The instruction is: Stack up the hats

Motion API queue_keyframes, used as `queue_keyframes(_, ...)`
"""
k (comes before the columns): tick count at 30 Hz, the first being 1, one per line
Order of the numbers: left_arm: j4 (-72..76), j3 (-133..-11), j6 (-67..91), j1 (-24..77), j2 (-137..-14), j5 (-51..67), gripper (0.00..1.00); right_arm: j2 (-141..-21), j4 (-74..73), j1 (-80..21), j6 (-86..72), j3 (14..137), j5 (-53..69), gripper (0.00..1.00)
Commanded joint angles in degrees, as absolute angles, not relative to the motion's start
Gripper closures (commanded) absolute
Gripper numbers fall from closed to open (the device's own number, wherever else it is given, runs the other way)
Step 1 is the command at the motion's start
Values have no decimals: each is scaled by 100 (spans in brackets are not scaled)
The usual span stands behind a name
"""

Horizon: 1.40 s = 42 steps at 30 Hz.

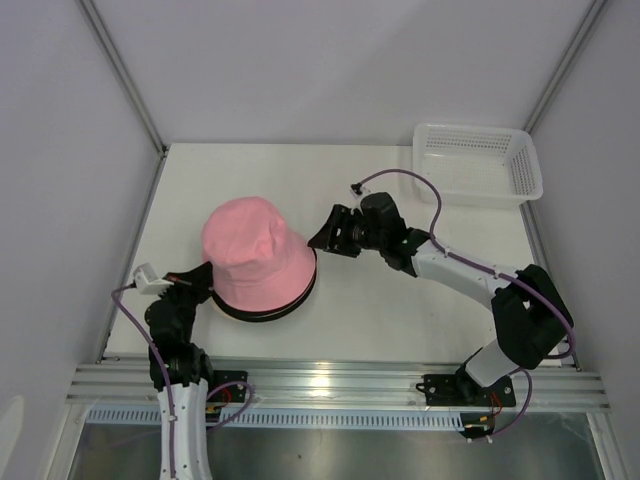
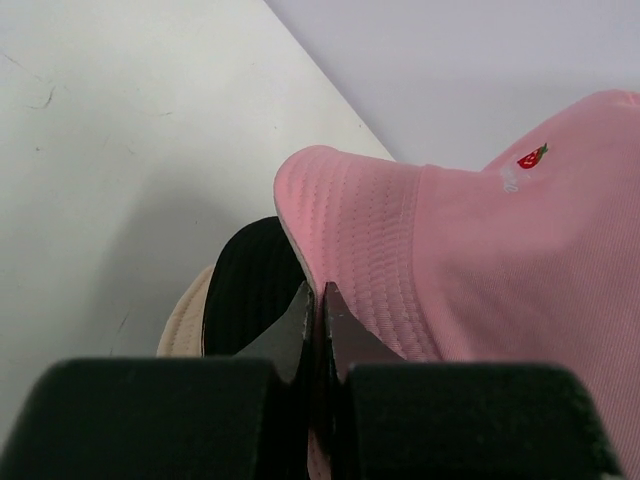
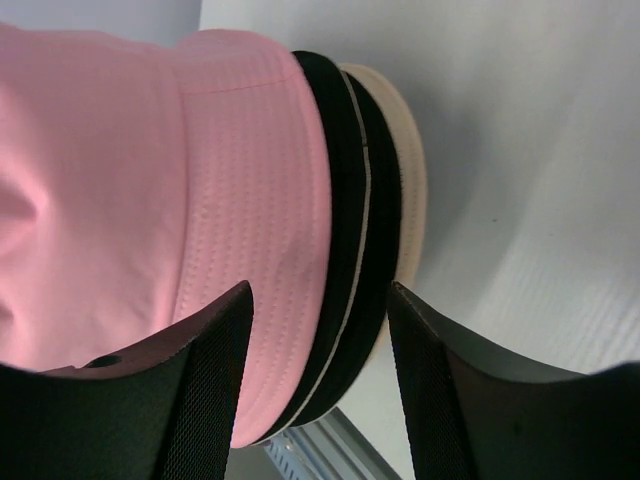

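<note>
The hats lie in one pile left of the table's middle. The pink bucket hat (image 1: pixel 255 252) is on top, with black brims (image 1: pixel 300 298) showing beneath it. My left gripper (image 1: pixel 206 270) is at the pile's left edge, shut on the pink hat's brim (image 2: pixel 340 215). Under that brim the left wrist view shows a black hat (image 2: pixel 250 290) and a tan hat (image 2: pixel 185 325). My right gripper (image 1: pixel 318 240) is open at the pile's right edge. Between its fingers (image 3: pixel 215 340) show the pink brim (image 3: pixel 250 200), two black brims (image 3: pixel 345 200) and the tan brim (image 3: pixel 410 170), none of them touched.
A white lattice basket (image 1: pixel 478 165) stands at the table's back right corner. White walls close in the table on the left, back and right. A metal rail (image 1: pixel 330 385) runs along the near edge.
</note>
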<state>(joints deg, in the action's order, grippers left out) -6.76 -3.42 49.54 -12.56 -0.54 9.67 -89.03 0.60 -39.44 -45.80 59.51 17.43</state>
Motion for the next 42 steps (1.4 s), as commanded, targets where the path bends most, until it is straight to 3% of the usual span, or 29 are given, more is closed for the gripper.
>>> queue_keyframes(1,-784,396,4940,-1195,-324,747,99,-8719,712,-4139,-4860,5871,1767,40)
queue_keyframes(10,-721,343,4860,-1055,-589,650,99,-8991,624,-4289,-5141,5757,1916,52)
queue_keyframes(16,-729,343,4843,-1020,-527,624,99,-8982,782,-4377,-5124,5695,1916,89)
queue_keyframes(17,-729,343,4851,-1011,-536,615,99,-8991,791,-4386,-5098,5704,1916,100)
queue_keyframes(28,-1494,115,5598,-1002,-966,-290,99,-9316,492,-4623,-3929,5441,809,100)
queue_keyframes(35,-1230,246,5932,-993,-1327,211,99,-9808,870,-4781,-3656,5309,475,100)
queue_keyframes(42,-1494,80,5617,-993,-906,395,98,-9888,651,-4773,-3577,5484,238,100)
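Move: The right side of the stacked brims is about 2 cm to the left of my open right fingers, 1 cm back and 2 cm lower. The pink hat's middle is some 12 cm left, level fore and aft, and the black hats sit beneath, about 11 cm left, 3 cm back and 5 cm down. My left hand already pinches the pink brim; the hat's middle lies roughly 10 cm right and 5 cm ahead of it, the black hats 11 cm right and 2 cm ahead. With my right hand I edge about 2 cm left and 2 cm back to the brims and shut the fingers fully, then sink some 11 cm beside the stack's right edge, fingers tipping further down, ending closed and empty. My left hand keeps its pinch on the pink brim and lowers it about 4.5 cm in two stages, tilting down and rolling its left side lower. ##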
